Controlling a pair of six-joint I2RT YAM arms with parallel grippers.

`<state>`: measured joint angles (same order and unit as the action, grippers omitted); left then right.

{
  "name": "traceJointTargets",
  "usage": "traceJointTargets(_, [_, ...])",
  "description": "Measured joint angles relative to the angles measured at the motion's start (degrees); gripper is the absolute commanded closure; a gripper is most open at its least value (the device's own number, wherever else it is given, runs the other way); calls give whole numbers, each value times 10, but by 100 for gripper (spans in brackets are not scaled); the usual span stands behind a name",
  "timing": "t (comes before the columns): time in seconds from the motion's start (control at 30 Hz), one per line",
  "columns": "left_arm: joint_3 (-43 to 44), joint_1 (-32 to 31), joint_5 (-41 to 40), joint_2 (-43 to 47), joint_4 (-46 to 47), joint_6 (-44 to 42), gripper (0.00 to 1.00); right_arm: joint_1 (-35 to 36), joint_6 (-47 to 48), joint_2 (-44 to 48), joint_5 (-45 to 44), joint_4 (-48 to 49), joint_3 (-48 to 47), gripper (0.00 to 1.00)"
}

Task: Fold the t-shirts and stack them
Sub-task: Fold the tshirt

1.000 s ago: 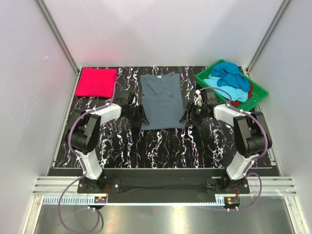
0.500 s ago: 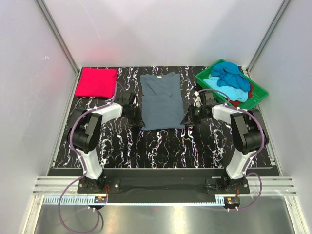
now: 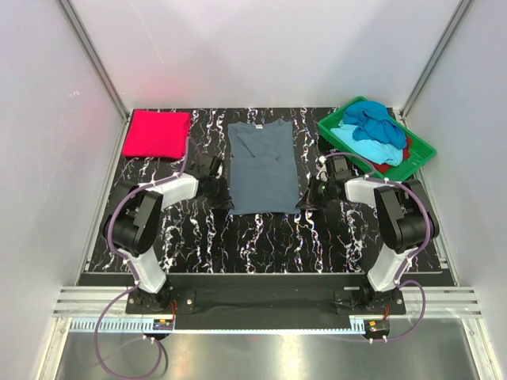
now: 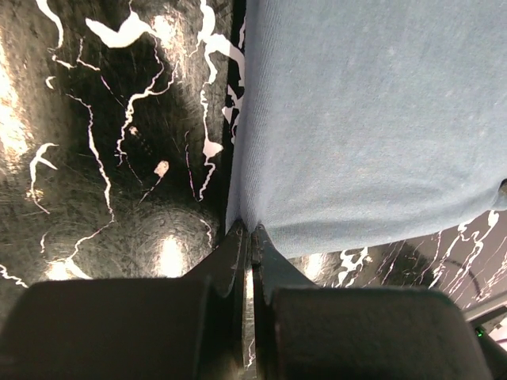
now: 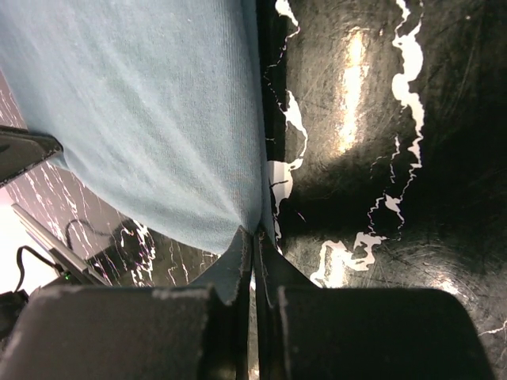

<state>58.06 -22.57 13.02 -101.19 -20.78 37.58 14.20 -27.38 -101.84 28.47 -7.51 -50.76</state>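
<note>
A slate grey-blue t-shirt [image 3: 263, 166] lies flat in the middle of the black marbled table, sleeves tucked in. My left gripper [image 3: 220, 188] is shut on its lower left edge; the left wrist view shows the jaws pinching the cloth [image 4: 356, 119] at the corner [image 4: 247, 229]. My right gripper [image 3: 310, 190] is shut on the lower right edge, with the cloth [image 5: 150, 111] caught between the jaws [image 5: 255, 234]. A folded bright red-pink t-shirt [image 3: 157, 133] lies at the back left. Dark blue [image 3: 371, 119], turquoise [image 3: 372, 147] and red [image 3: 390, 167] t-shirts are heaped in a tray.
The green plastic tray [image 3: 423, 152] sits at the back right corner, close to my right arm. White walls enclose the table on three sides. Bare marbled surface [image 3: 261, 241] stretches between the grey-blue shirt and the arm bases.
Both grippers slid in to the grey-blue shirt's lower side edges and closed on the cloth. The shirt's lower edge has moved slightly toward the arm bases.
</note>
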Motion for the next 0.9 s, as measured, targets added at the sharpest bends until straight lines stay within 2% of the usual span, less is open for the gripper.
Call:
traceJointTargets(0.43, [-44,-6,-9,30,35,26,100,8,-43,35,-20,26,39,100])
traceJointTargets(0.47, [-47,-7,-10,33,35,28,99,9,-46,41,-23,23,41,99])
traceJointTargets(0.5, [-53,-8,-11,37,38,30,91,10,-50,48,-25,20,43,98])
traceJointTargets(0.53, [-59,-9,-11,42,38,31,88,10,-53,53,-28,16,45,96])
traceJointTargets(0.57, [-65,-9,-11,46,39,33,85,11,-56,57,-30,14,47,92])
traceJointTargets(0.6, [-72,-10,-12,52,40,34,74,12,-60,61,-32,12,50,89])
traceJointTargets(0.63, [-78,-11,-12,57,40,33,67,12,-64,63,-34,12,54,85])
traceJointTargets(0.67, [-82,-13,-12,64,38,35,63,13,-68,67,-35,11,59,72])
traceJointTargets(0.73, [-91,-18,-19,82,31,34,53,15,-76,75,-40,7,70,59])
traceJointTargets(0.8, [-99,-21,-29,99,10,32,48,15,-88,92,-42,3,85,50])
traceJointTargets(0.9, [-105,-22,-43,124,-16,32,43,16,-114,129,-55,-1,106,44])
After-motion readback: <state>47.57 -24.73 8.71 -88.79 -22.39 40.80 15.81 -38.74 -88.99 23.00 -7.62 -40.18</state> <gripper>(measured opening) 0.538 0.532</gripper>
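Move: Both hands already pinch the near corners of the folded grey t-shirt at table level. Its middle lies about 11 cm ahead of the left hand and 8 cm to its right; from the right hand, about 11 cm ahead and 9 cm left. The red cloth is some 21 cm ahead and 17 cm left of the left hand; the green bin is about 18 cm ahead and 18 cm right of the right hand. Both hands drag the t-shirt's near corners back about 2 cm, then open and draw back clear, rising slightly. ##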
